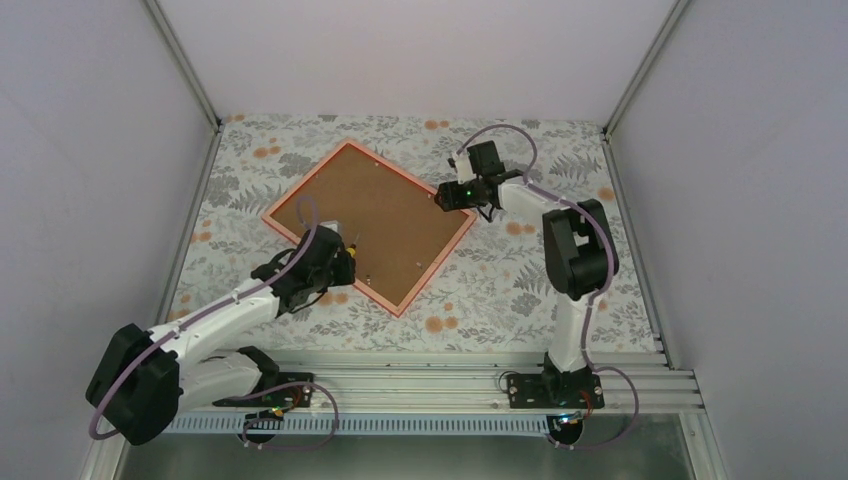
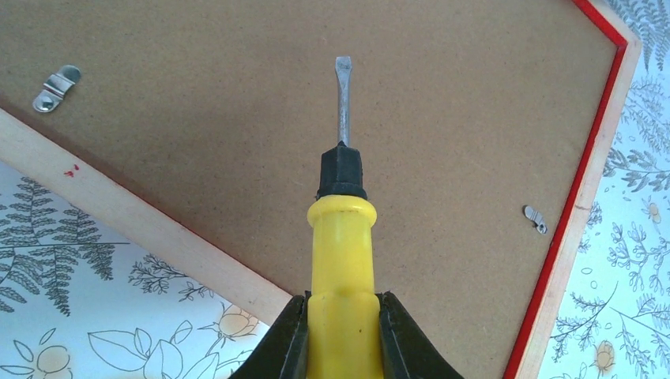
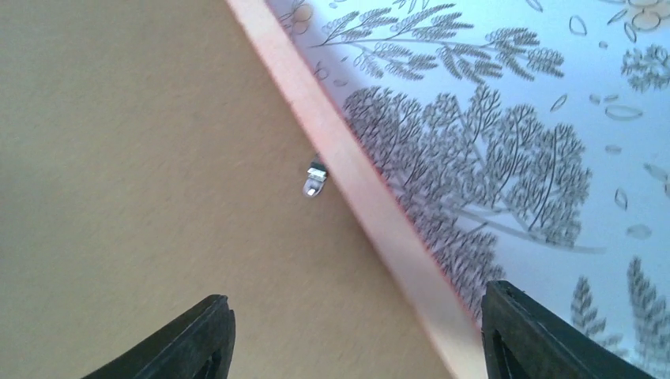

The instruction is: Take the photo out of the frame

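The frame (image 1: 385,205) lies face down on the flowered cloth, turned like a diamond, its brown backing (image 2: 221,110) up and its thin red edge (image 2: 581,181) showing. The photo is hidden under the backing. My left gripper (image 1: 343,260) is shut on a yellow-handled screwdriver (image 2: 342,253), whose flat blade (image 2: 342,95) points over the backing near the frame's near-left side. My right gripper (image 1: 447,196) hangs open over the frame's right corner; its fingers (image 3: 197,335) straddle the pale wooden edge (image 3: 371,197) with nothing between them.
Small metal clips sit on the backing: one (image 2: 57,88) by the left edge, one (image 2: 536,219) by the red edge, one (image 3: 314,178) under the right wrist. White walls and aluminium posts (image 1: 185,60) close in the table.
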Tool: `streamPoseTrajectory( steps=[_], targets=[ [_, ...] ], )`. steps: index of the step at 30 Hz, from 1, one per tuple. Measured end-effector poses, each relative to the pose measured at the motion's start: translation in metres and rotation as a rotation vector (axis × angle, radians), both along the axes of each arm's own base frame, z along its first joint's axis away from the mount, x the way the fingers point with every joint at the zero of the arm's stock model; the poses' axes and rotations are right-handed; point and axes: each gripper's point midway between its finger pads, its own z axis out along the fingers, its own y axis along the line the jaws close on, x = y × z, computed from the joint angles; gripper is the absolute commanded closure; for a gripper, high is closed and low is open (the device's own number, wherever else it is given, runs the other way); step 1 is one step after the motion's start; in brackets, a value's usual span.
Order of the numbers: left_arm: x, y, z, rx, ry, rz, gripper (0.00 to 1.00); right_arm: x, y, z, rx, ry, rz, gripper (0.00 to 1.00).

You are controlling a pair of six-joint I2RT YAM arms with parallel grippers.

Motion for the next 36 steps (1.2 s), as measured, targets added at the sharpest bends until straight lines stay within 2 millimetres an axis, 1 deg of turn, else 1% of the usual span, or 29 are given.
streamPoseTrajectory(
  steps=[2, 4, 9, 14, 20, 23, 25, 29, 36],
  targets=[
    [0.001, -0.001, -0.003, 0.004, 0.009, -0.008, 0.98, 0.013, 0.0, -0.008, -0.006, -0.007, 0.01, 0.33],
    [0.002, -0.002, -0.004, 0.005, 0.013, -0.015, 0.98, 0.019, 0.0, -0.016, -0.011, -0.003, 0.018, 0.35],
    [0.004, -0.005, -0.004, 0.002, 0.018, -0.031, 0.98, 0.025, 0.003, -0.039, -0.031, 0.021, 0.046, 0.43],
    [0.004, -0.01, -0.004, -0.008, 0.02, -0.051, 0.98, 0.025, 0.003, -0.042, -0.042, 0.015, 0.064, 0.57],
    [0.004, -0.015, -0.001, -0.029, 0.018, -0.074, 0.98, 0.022, -0.004, -0.048, -0.059, 0.008, 0.05, 0.68],
    [0.003, -0.017, -0.001, -0.037, 0.023, -0.084, 0.98, 0.016, -0.009, -0.049, -0.064, 0.005, 0.039, 0.73],
    [0.002, -0.019, -0.001, -0.044, 0.028, -0.092, 0.98, 0.01, -0.012, -0.048, -0.068, 0.01, 0.032, 0.75],
    [0.001, -0.023, -0.001, -0.058, 0.037, -0.109, 0.98, -0.009, -0.02, -0.049, -0.068, 0.034, 0.0, 0.78],
    [-0.002, -0.036, 0.004, -0.084, 0.036, -0.152, 0.98, -0.046, -0.035, -0.05, -0.028, 0.093, -0.099, 0.8]
  ],
)
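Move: The upper-right edge of the frame, lying face down, is about 2 cm ahead of the open right hand, level sideways and some 6 cm below. On that edge a metal clip sits roughly 3 cm ahead and 4 cm left of the hand; the frame's right corner is 2 cm back and 7 cm right. From the left hand, still holding the screwdriver, the edge spot lies some 17 cm ahead, 17 cm right and 8 cm lower. Right hand sinks 5 cm, pinches the frame's edge, drags it back-right some 8 cm; left shifts the screwdriver right. ##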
